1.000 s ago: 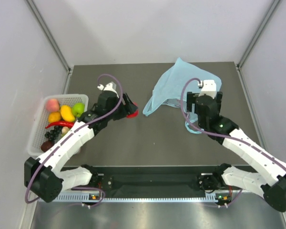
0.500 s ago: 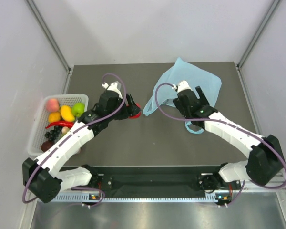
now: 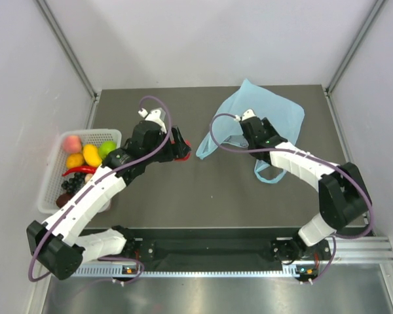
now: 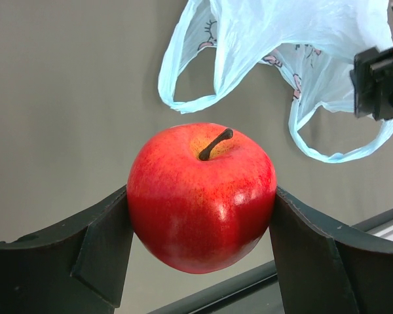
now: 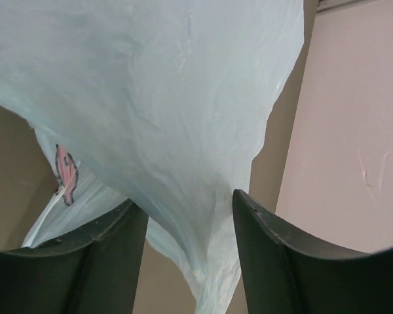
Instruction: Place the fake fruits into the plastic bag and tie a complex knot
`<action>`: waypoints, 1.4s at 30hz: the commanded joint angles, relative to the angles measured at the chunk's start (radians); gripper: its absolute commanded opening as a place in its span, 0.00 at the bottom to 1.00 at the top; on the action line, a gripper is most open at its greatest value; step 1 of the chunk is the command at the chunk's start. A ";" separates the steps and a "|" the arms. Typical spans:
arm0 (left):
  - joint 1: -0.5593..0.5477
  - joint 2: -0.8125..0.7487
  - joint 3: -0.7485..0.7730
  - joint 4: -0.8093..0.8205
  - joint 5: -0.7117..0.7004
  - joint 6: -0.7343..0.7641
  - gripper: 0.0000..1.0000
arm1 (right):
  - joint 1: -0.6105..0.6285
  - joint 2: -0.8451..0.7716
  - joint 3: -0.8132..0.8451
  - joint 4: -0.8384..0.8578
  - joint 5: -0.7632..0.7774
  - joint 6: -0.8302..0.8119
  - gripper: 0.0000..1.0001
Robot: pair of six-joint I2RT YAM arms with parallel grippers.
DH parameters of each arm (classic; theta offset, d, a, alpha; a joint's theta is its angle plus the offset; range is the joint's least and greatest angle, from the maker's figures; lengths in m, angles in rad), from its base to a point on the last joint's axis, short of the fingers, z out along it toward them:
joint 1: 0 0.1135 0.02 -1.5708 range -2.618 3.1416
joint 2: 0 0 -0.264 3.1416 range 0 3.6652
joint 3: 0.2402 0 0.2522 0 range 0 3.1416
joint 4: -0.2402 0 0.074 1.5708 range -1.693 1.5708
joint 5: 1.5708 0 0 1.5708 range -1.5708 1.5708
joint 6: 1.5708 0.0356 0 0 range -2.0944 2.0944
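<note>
My left gripper (image 4: 200, 195) is shut on a glossy red apple (image 4: 202, 196), stem up, held above the dark table; from above it (image 3: 181, 149) sits left of the bag. The light-blue plastic bag (image 3: 283, 112) lies crumpled at the back right, one loop handle (image 3: 205, 145) pointing at the apple and another (image 3: 265, 174) trailing toward me. My right gripper (image 3: 249, 124) is over the bag's middle. In the right wrist view its fingers (image 5: 187, 203) straddle a raised fold of the bag (image 5: 150, 98), still apart and not pinching it. The other fake fruits (image 3: 92, 154) lie in the basket.
A white mesh basket (image 3: 52, 186) stands at the table's left edge, holding a pink peach (image 3: 72, 142), a green apple (image 3: 107, 149), a red chili and dark grapes. Grey walls close in the left, back and right sides. A metal rail runs along the near edge.
The right arm came down onto the bag, and its jaws narrowed around a fold. The left arm shifted slightly, still holding the apple.
</note>
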 commanded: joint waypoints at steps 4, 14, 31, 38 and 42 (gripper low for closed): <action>-0.002 -0.052 0.012 -0.004 0.010 0.028 0.15 | -0.018 0.042 0.088 0.052 0.007 0.018 0.26; -0.005 -0.066 -0.146 0.189 0.247 0.025 0.14 | 0.100 0.087 0.336 -0.263 -0.024 0.293 0.00; -0.137 0.058 -0.229 0.464 0.158 -0.043 0.11 | 0.221 0.158 0.573 -0.546 -0.088 0.679 0.00; -0.189 0.148 -0.215 0.456 -0.042 -0.055 0.08 | 0.236 0.150 0.563 -0.561 -0.096 0.691 0.00; -0.175 0.213 -0.187 0.452 -0.150 -0.006 0.01 | 0.255 0.121 0.539 -0.571 -0.096 0.714 0.00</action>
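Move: The left hand holds the apple. The bag's mouth lies about 20 cm to its right, 4 cm farther out and some 13 cm lower; the bag's left handle is 8 cm right, level ahead and 14 cm down. The right hand has the mouth's upper edge between its open fingers, about 1 cm ahead. The right handle is about 17 cm back from there and 1 cm left, and the left handle about 22 cm left and 8 cm back, both some 5 cm lower. The right fingers close from half open to shut, pinching the bag's upper mouth edge, then draw it about 13 cm left and up about 5 cm, easing back a little and rolling the hand's left side up some 25 degrees. The left hand keeps its grip on the apple and brings it down 9 cm and 8 cm right towards the mouth, first backing off and turning clockwise, then partly undoing both. ##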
